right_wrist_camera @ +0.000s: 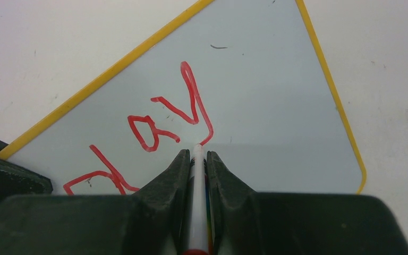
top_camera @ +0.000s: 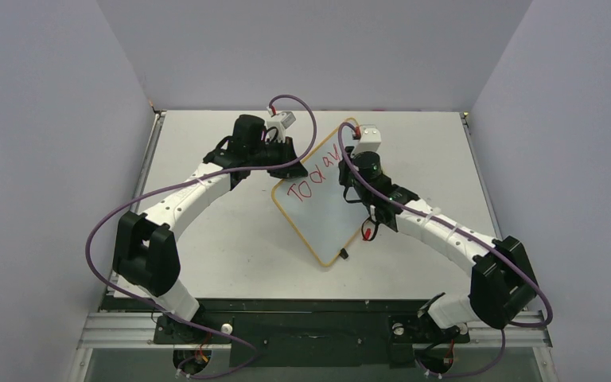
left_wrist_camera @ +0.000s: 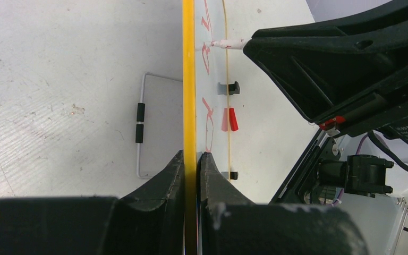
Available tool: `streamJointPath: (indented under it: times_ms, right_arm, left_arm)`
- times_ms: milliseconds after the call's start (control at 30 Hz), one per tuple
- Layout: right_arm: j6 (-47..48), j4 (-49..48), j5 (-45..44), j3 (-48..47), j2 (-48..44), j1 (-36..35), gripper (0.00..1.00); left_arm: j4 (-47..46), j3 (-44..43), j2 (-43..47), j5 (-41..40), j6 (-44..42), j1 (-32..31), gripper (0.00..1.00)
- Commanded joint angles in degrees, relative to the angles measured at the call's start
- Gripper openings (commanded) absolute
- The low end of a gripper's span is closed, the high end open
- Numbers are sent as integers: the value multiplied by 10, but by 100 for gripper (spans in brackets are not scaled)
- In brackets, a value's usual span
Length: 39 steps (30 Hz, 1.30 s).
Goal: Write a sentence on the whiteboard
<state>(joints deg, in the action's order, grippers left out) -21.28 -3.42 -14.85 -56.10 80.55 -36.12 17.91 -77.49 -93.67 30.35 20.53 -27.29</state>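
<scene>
The whiteboard [top_camera: 322, 215] lies cornerwise at the table's middle, with a yellow-orange frame. The sentence [top_camera: 312, 177] shows as red letters reading "Today"; the right wrist view shows "day" [right_wrist_camera: 159, 125]. My left gripper [top_camera: 286, 165] is shut on the board's left frame edge [left_wrist_camera: 189, 79], jaws on either side of it [left_wrist_camera: 191, 156]. My right gripper [top_camera: 356, 171] is shut on a white marker pen [right_wrist_camera: 195, 202]. The pen's tip touches the board at the end of the y's tail. The left wrist view shows that tip [left_wrist_camera: 226, 44] to the left of my right gripper [left_wrist_camera: 340, 64].
A red pen cap [left_wrist_camera: 230, 119] lies by the board's right edge [top_camera: 367, 233]. Two black clips [left_wrist_camera: 234, 88] sit on that edge. A wire stand [left_wrist_camera: 139, 122] shows behind the board. Grey walls enclose the table on three sides.
</scene>
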Motion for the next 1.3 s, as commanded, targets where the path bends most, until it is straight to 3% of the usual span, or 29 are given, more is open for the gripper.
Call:
streamJointPath:
  times_ms: [0, 233, 767, 1267]
  right_arm:
    - [-16, 17, 28, 2, -8, -27, 0]
    - [-7, 40, 13, -17, -21, -40, 0]
    - [-14, 95, -12, 32, -177, -50, 0]
    - [-17, 77, -12, 78, -194, -60, 0]
  left_arm:
    - [-4, -16, 4, -3, -57, -9, 0]
    - [-3, -15, 6, -4, -57, -9, 0]
    - [2, -14, 11, -18, -61, -8, 0]
    - [5, -8, 26, -56, -66, -1, 0]
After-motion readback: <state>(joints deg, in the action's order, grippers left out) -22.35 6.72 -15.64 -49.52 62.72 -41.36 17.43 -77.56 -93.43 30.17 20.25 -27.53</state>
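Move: The marker tip already rests on the whiteboard at the unfinished tail of the y, about 4 cm ahead of the right hand, 1 cm to its left and 1 cm lower. The letter a lies roughly 5 cm ahead and 4 cm left, about level. The left gripper, clamped on the board's top edge, is some 12 cm left, 1 cm ahead and 1 cm higher. From the left hand, that tail lies about 11 cm right, 3 cm ahead and 2 cm below. Back and a little to the left, the right hand first draws the marker tip along the board for about 1.5 cm, lengthening the y's tail. It then takes the tip off the surface, backing away with a rise of some 6 cm and a slight drift right, and finally sinks nearly 4 cm while still easing back. The marker stays gripped, and the left hand keeps holding the board's edge. ##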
